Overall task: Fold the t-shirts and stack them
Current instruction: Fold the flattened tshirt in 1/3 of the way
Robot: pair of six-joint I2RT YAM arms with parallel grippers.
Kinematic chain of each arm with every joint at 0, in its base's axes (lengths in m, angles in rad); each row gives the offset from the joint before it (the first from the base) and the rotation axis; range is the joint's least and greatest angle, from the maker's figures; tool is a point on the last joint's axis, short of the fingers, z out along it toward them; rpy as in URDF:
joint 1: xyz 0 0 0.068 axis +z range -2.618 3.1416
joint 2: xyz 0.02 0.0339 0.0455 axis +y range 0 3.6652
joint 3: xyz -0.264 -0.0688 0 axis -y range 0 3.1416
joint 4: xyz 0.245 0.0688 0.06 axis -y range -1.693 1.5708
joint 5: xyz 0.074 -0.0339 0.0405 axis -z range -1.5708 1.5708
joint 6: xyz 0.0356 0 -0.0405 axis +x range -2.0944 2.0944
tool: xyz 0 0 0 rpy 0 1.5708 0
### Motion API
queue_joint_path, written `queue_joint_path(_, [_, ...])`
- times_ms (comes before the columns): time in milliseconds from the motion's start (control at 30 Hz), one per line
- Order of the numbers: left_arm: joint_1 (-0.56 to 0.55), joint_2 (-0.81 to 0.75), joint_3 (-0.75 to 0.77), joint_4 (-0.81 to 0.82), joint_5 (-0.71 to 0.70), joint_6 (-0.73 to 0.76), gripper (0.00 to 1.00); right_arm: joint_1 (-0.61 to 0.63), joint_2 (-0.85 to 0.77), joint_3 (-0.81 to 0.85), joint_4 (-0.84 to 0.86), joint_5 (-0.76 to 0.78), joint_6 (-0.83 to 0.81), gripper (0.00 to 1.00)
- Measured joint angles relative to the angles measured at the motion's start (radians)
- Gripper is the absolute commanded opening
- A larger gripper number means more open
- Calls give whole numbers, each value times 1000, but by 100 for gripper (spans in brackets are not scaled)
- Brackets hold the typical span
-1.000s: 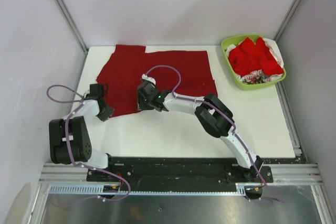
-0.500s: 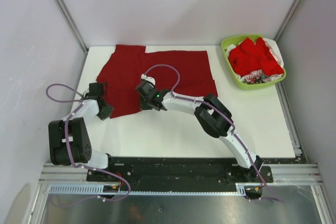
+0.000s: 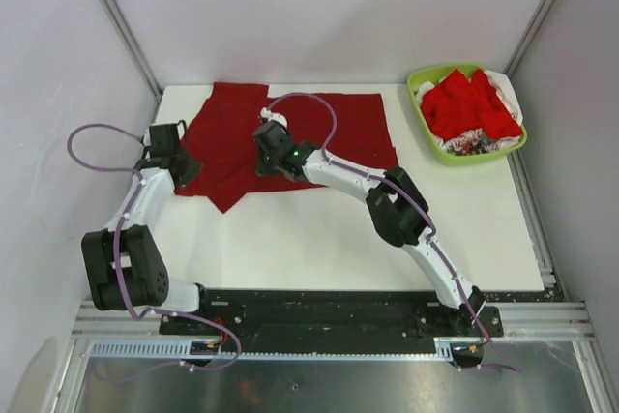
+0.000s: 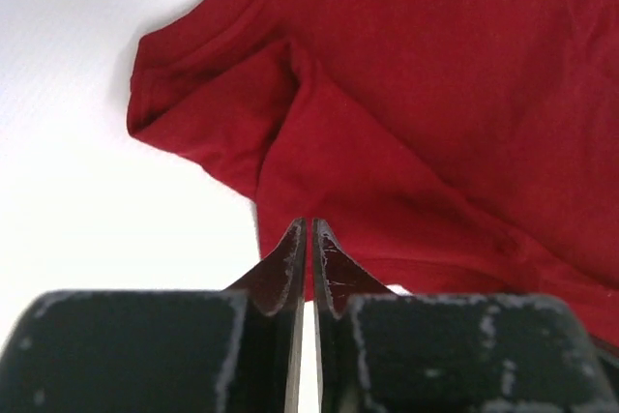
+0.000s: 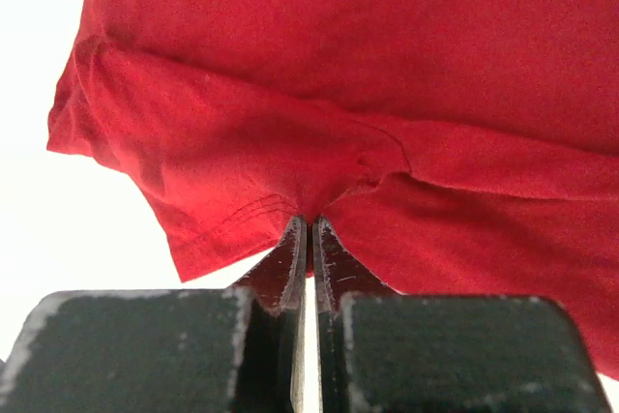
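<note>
A plain dark crimson t-shirt (image 3: 319, 128) lies spread across the back of the white table. My left gripper (image 3: 182, 169) is shut above its near left edge, by the sleeve. In the left wrist view the shut tips (image 4: 309, 227) are above the cloth (image 4: 435, 94). My right gripper (image 3: 268, 160) is shut on the near hem towards the middle. In the right wrist view the fabric (image 5: 338, 45) puckers into the tips (image 5: 309, 222), with a fold hanging to the left. Brighter red t-shirts (image 3: 464, 103) are heaped in the basket.
A lime-green plastic basket (image 3: 447, 155) stands at the back right corner, holding the red shirts and some white patterned fabric. White table (image 3: 309, 239) lies bare between the shirt and the arm bases. Grey walls and metal posts close in the left, back and right.
Both grippers closed, the right one on the shirt's near edge, and moved toward the back of the table. The left one also turned a little. The near hem came up and shifted with the right one.
</note>
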Motion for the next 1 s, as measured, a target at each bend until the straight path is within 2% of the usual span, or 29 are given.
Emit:
queue_joint_path(133, [-1, -4, -41, 23, 18, -7, 25, -14, 11, 34, 0, -4, -18, 0])
queue_joint_path(400, [-17, -14, -278, 56, 85, -61, 29, 3, 19, 5, -2, -19, -23, 0])
queue_joint_path(833, [-82, 3, -293, 139, 110, -125, 31, 10, 33, 1, -1, -29, -19, 0])
queue_joint_path(1000, [-97, 29, -293, 150, 109, -139, 29, 8, 33, 1, -1, -29, -16, 0])
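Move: The t-shirt's loose near corner, a pointed tip of cloth on the table, lies about 6 cm back, 8 cm right and 10 cm below the left hand, whose shut fingers look empty. The shirt's crumpled left end is some 3 cm left and 1 cm back of that hand, just as low. The right hand is already pinching the folded edge, some 17 cm right of the left hand and 2 cm ahead; from the right hand the loose corner lies about 7 cm back, 6 cm left and 5 cm lower. Down and back, then sideways to the right: the left hand sinks about 9 cm, opens its fingers to a third and shifts some 6 cm right to straddle the loose corner close above the table, tipping slightly steeper. The right hand keeps its pinch on the edge, easing forward 1 cm, then back and down 2 cm. ##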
